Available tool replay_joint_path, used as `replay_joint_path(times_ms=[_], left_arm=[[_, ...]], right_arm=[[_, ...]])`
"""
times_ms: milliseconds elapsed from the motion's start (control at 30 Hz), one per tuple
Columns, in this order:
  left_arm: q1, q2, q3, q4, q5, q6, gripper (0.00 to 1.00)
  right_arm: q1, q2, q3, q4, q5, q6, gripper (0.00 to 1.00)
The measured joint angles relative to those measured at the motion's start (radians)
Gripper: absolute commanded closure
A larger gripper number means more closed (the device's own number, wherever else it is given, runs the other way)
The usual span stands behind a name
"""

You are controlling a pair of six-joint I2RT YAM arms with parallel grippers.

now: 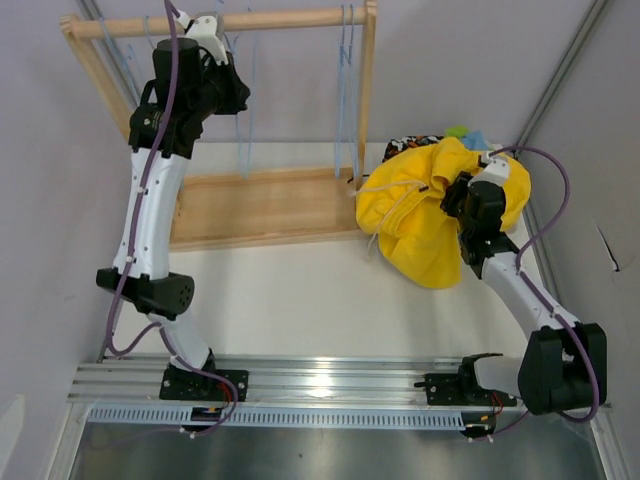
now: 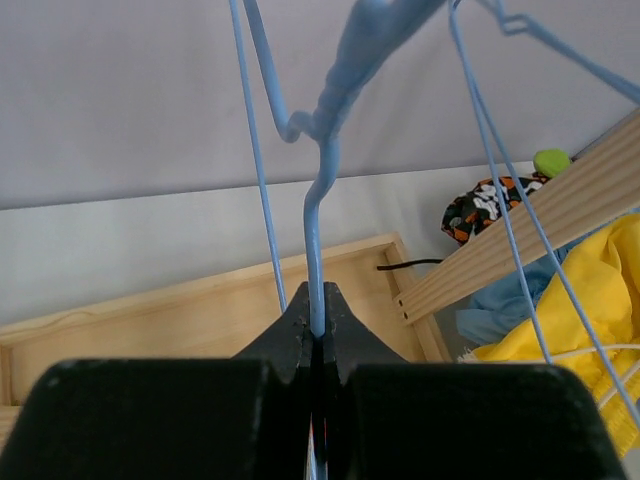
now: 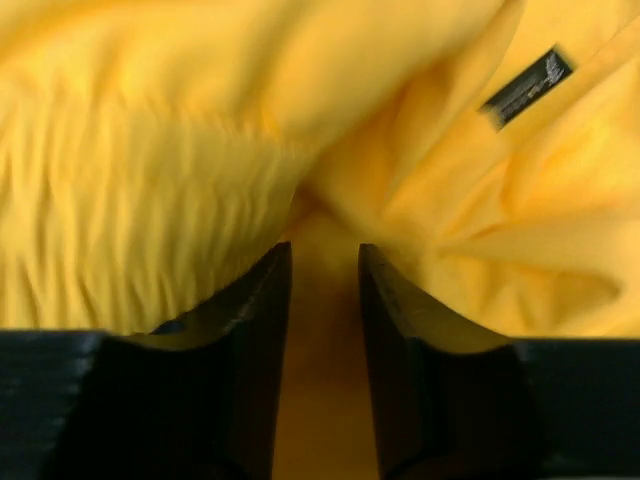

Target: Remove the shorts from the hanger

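The yellow shorts (image 1: 420, 230) lie crumpled on the table at the right, off the rack, and fill the right wrist view (image 3: 200, 150). My right gripper (image 1: 455, 195) sits down on them, its jaws a little apart (image 3: 325, 265) with yellow cloth showing in the gap. High near the rack's middle, my left gripper (image 1: 230, 90) is shut on the thin wire of a bare light blue hanger (image 2: 322, 200); the fingertips (image 2: 318, 325) pinch it. Behind the yellow pair lie black patterned shorts (image 1: 410, 145), lime green shorts (image 1: 458, 131) and light blue shorts (image 1: 478, 138).
A wooden rack stands at the back with its top rail (image 1: 270, 20) and flat base (image 1: 260, 205). More bare blue wire hangers (image 1: 347, 60) hang near its right post. Grey walls close in on both sides.
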Motion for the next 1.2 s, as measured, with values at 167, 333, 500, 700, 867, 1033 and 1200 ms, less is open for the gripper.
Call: replay_joint_path(times_ms=[167, 333, 500, 700, 867, 1033, 1200], left_arm=[[0.010, 0.075, 0.003, 0.003, 0.008, -0.026, 0.98], [0.010, 0.084, -0.008, 0.026, 0.019, -0.046, 0.76], [-0.006, -0.055, -0.231, 0.039, 0.014, -0.057, 0.39], [-0.069, -0.353, -0.549, 0.060, 0.007, -0.057, 0.02], [-0.143, -0.671, -0.791, 0.072, 0.020, -0.061, 0.01], [-0.168, -0.913, -0.888, 0.033, 0.027, -0.062, 0.01], [-0.169, -1.057, -0.807, -0.047, 0.001, -0.058, 0.01]], right_arm=[[0.055, -0.120, -0.047, -0.051, -0.033, 0.026, 0.13], [0.134, -0.219, -0.059, -0.098, -0.032, 0.028, 0.12], [0.186, -0.301, -0.059, -0.134, -0.018, 0.029, 0.12], [0.256, -0.371, -0.043, -0.218, -0.009, 0.036, 0.07], [0.304, -0.375, 0.097, -0.381, -0.039, 0.068, 0.01], [0.392, -0.415, 0.276, -0.460, -0.171, 0.083, 0.01], [0.428, -0.466, 0.420, -0.472, -0.343, 0.103, 0.01]])
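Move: The closed left hand holds a blue hanger. The rail it is for is about 7 cm ahead and 9 cm above, straight in line; two empty hangers are some 20 cm to the right and 6 cm farther out, with the rack's right post just beyond them, 24 cm right and 6 cm ahead. The yellow shorts lie right under the part-open right hand, about 5 cm down; the patterned shorts peep out some 14 cm ahead and 9 cm left. The left hand carries the hanger about 3 cm forward and as far down to seat its hook on the rail, opens wide, and then draws back some 32 cm, dipping a little before it rises again. The right hand meanwhile finishes opening and leaves the yellow shorts, backing off about 20 cm, up 25 cm and 15 cm left, turning some 45 degrees counter-clockwise as the fingers tip upward. ##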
